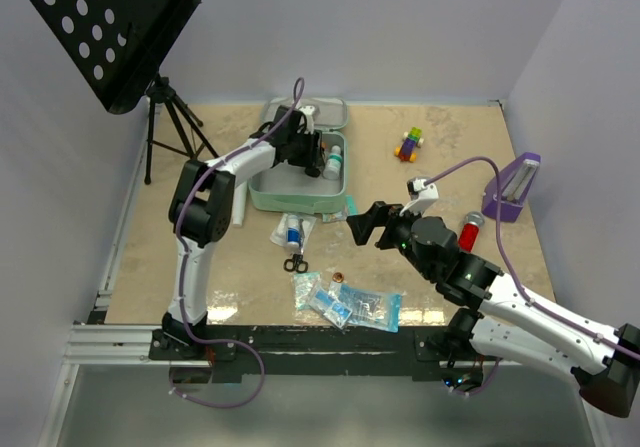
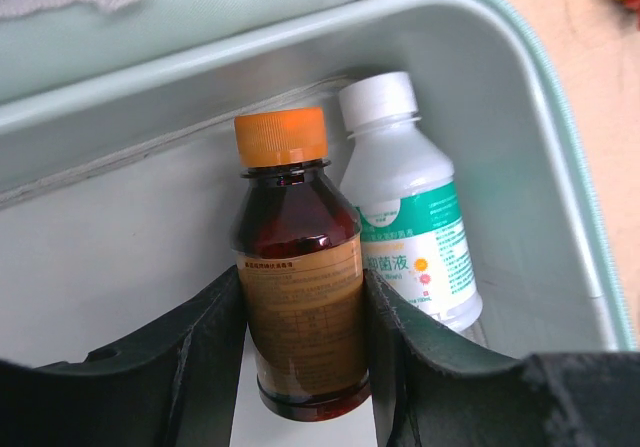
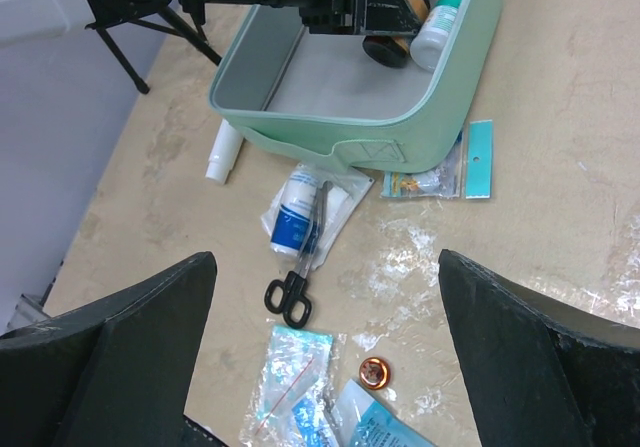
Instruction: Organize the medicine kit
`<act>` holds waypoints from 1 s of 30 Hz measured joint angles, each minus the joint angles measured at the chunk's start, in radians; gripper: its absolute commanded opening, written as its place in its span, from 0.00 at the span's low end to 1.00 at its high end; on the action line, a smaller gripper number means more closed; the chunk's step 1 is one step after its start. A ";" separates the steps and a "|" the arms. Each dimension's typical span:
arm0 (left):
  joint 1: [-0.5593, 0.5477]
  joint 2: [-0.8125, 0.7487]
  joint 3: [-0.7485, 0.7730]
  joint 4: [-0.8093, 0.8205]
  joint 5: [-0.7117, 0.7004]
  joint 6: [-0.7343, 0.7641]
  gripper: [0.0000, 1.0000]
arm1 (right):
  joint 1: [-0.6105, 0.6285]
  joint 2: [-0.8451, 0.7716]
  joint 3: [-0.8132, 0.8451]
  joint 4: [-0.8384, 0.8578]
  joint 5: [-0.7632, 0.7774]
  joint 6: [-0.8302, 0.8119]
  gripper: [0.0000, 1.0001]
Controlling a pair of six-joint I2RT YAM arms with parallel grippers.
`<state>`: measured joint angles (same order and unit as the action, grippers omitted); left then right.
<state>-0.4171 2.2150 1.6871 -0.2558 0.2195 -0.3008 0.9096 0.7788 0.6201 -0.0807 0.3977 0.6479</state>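
Note:
The medicine kit (image 1: 262,191) is a mint-green case lying open at the back middle of the table, its lid (image 1: 330,110) flat behind it. My left gripper (image 1: 318,157) reaches into it and is shut on a brown bottle (image 2: 300,297) with an orange cap. Both fingers (image 2: 205,357) press the bottle's sides over the kit's pale floor (image 2: 110,257). A white bottle (image 2: 410,217) with a green label lies right beside it in the kit. My right gripper (image 1: 362,222) hovers open and empty in front of the kit (image 3: 330,132). To its left lie black scissors (image 3: 295,287).
In front of the kit lie a bagged bandage roll (image 3: 300,217), a white tube (image 3: 222,152), a teal packet (image 3: 480,157), a copper tin (image 3: 374,372) and clear bags (image 1: 350,305). A red bottle (image 1: 470,232), purple wedge (image 1: 512,187) and toy (image 1: 408,144) are on the right. A music stand (image 1: 110,27) is at the back left.

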 measured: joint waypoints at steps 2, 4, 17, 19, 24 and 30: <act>0.000 0.004 0.007 0.013 0.021 -0.010 0.34 | 0.000 0.000 0.000 0.000 0.000 0.000 0.98; 0.000 0.011 0.011 0.031 0.040 -0.022 0.42 | 0.000 0.001 0.000 0.000 0.000 0.000 0.98; 0.006 0.025 0.012 0.052 0.061 -0.047 0.80 | 0.000 0.012 -0.002 0.003 0.000 0.000 0.98; 0.006 0.024 0.012 0.051 0.059 -0.047 0.81 | 0.000 0.011 -0.002 0.003 0.000 0.000 0.98; 0.005 -0.016 -0.008 0.038 0.055 -0.047 0.83 | 0.000 -0.001 -0.002 0.000 0.000 0.003 0.98; 0.003 -0.213 -0.119 0.027 0.013 -0.047 0.86 | 0.000 -0.035 -0.002 -0.002 0.000 0.006 0.98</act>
<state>-0.4137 2.0018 1.5677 -0.2287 0.2321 -0.3481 0.9096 0.7441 0.6178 -0.0830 0.3977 0.6537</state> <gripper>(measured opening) 0.849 0.983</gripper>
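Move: My left hand already holds the brown bottle down on the kit box floor, its middle about 2 cm ahead of my grip. Its resting spot is barely 1 cm to my right. The white bottle lies about 2 cm ahead and 4 cm right, the toy blocks some 4 cm ahead and 19 cm right, both slightly lower. From my right hand, the brown bottle is about 24 cm ahead, 9 cm left and 18 cm below. With my left hand I nudge the brown bottle about 1 cm to the right, towards the white bottle's side of the box, rolling the wrist slightly. I hold there while the fingers open wide and let go of the bottle, then lift quickly some 7 cm out of the box, easing back about 2 cm towards myself. ##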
